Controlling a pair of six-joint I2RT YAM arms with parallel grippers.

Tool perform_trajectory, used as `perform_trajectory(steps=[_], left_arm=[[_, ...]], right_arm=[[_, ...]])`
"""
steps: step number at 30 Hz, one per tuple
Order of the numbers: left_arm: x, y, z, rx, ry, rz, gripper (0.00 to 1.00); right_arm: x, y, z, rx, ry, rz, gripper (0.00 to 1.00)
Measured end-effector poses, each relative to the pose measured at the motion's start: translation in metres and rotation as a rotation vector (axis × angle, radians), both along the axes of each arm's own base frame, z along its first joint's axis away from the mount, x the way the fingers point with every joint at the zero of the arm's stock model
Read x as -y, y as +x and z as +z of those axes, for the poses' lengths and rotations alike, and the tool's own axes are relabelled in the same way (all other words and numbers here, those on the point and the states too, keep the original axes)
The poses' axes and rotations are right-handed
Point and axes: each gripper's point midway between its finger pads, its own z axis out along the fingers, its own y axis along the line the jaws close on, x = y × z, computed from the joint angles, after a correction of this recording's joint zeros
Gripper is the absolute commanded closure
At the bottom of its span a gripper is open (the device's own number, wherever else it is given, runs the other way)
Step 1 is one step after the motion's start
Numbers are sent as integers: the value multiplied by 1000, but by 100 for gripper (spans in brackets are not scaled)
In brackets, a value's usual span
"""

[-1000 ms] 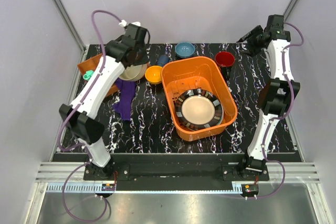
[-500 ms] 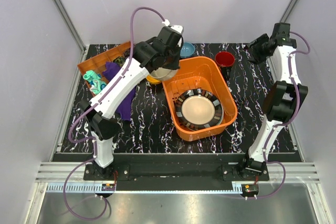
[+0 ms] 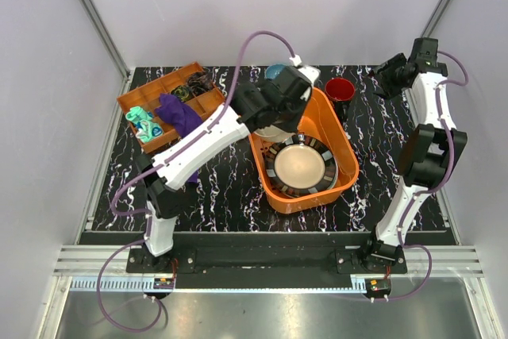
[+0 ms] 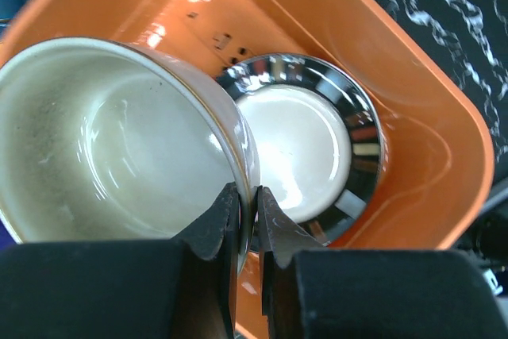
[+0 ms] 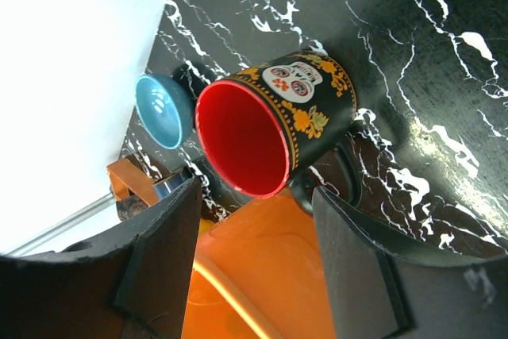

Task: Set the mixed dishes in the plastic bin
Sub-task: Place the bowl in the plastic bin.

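The orange plastic bin (image 3: 340, 134) holds a dark striped-rim plate (image 3: 300, 166). My left gripper (image 4: 244, 196) is shut on the rim of a beige bowl (image 4: 119, 140), held tilted above the bin's (image 4: 429, 140) back left part, over the plate (image 4: 302, 140). In the top view the bowl (image 3: 274, 132) peeks out under the left wrist. A red mug (image 3: 340, 89) with a dark patterned outside stands behind the bin. My right gripper (image 5: 255, 188) is open, raised to the right of the mug (image 5: 270, 117), holding nothing. A small blue bowl (image 5: 159, 109) sits beyond the mug.
A brown-orange compartment tray (image 3: 163, 85) at the back left carries a purple cloth (image 3: 181, 115) and a teal toy (image 3: 143, 122). The left arm spans from its base across to the bin. Grey walls close in the table's back and sides.
The left arm has swung right with the beige bowl, from beside the tray to above the bin. The right gripper moved slightly right early on, then held still.
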Motion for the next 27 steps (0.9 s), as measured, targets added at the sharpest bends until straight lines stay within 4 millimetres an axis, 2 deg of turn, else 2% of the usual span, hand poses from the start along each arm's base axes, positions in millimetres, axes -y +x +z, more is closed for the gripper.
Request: perform_trajectory(steps=[5,12,18,27], left_arm=[[24,-23,-15,-22,23,-78,100],[37,-40,-36,-30,58,-139,100],[45,-58,-63,-56,101,-180,100],[63,-81,-83,-60,105,-235,100]], right_arm=[[-2,-7,15,28,-7,0,32],[-1,-16,26,49,-15,-2,33],[4,-18,29,57,-21,-8,33],[4,-18,31,61,-21,-9,33]])
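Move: The cream bowl, already pinched by its rim, is bound for the black-rimmed plate in the plastic bin: about 3 cm ahead of the left hand, 8 to its right and some 25 below. The bin's middle is roughly 9 cm ahead and 8 right; beyond, the red mug stands about 28 ahead and 18 right, the small blue bowl 38 ahead and 1 left. From the right hand the plate lies about 20 back, 21 left and 16 below. The cream bowl stays pinched by its rim as the left hand brings it back and down about 8 cm each and some 6 cm to the right, lowering it towards the black-rimmed plate in the bin. The wrist swings about 15 degrees clockwise on the way. The empty, open right hand rises some 3 cm and draws back a little. ##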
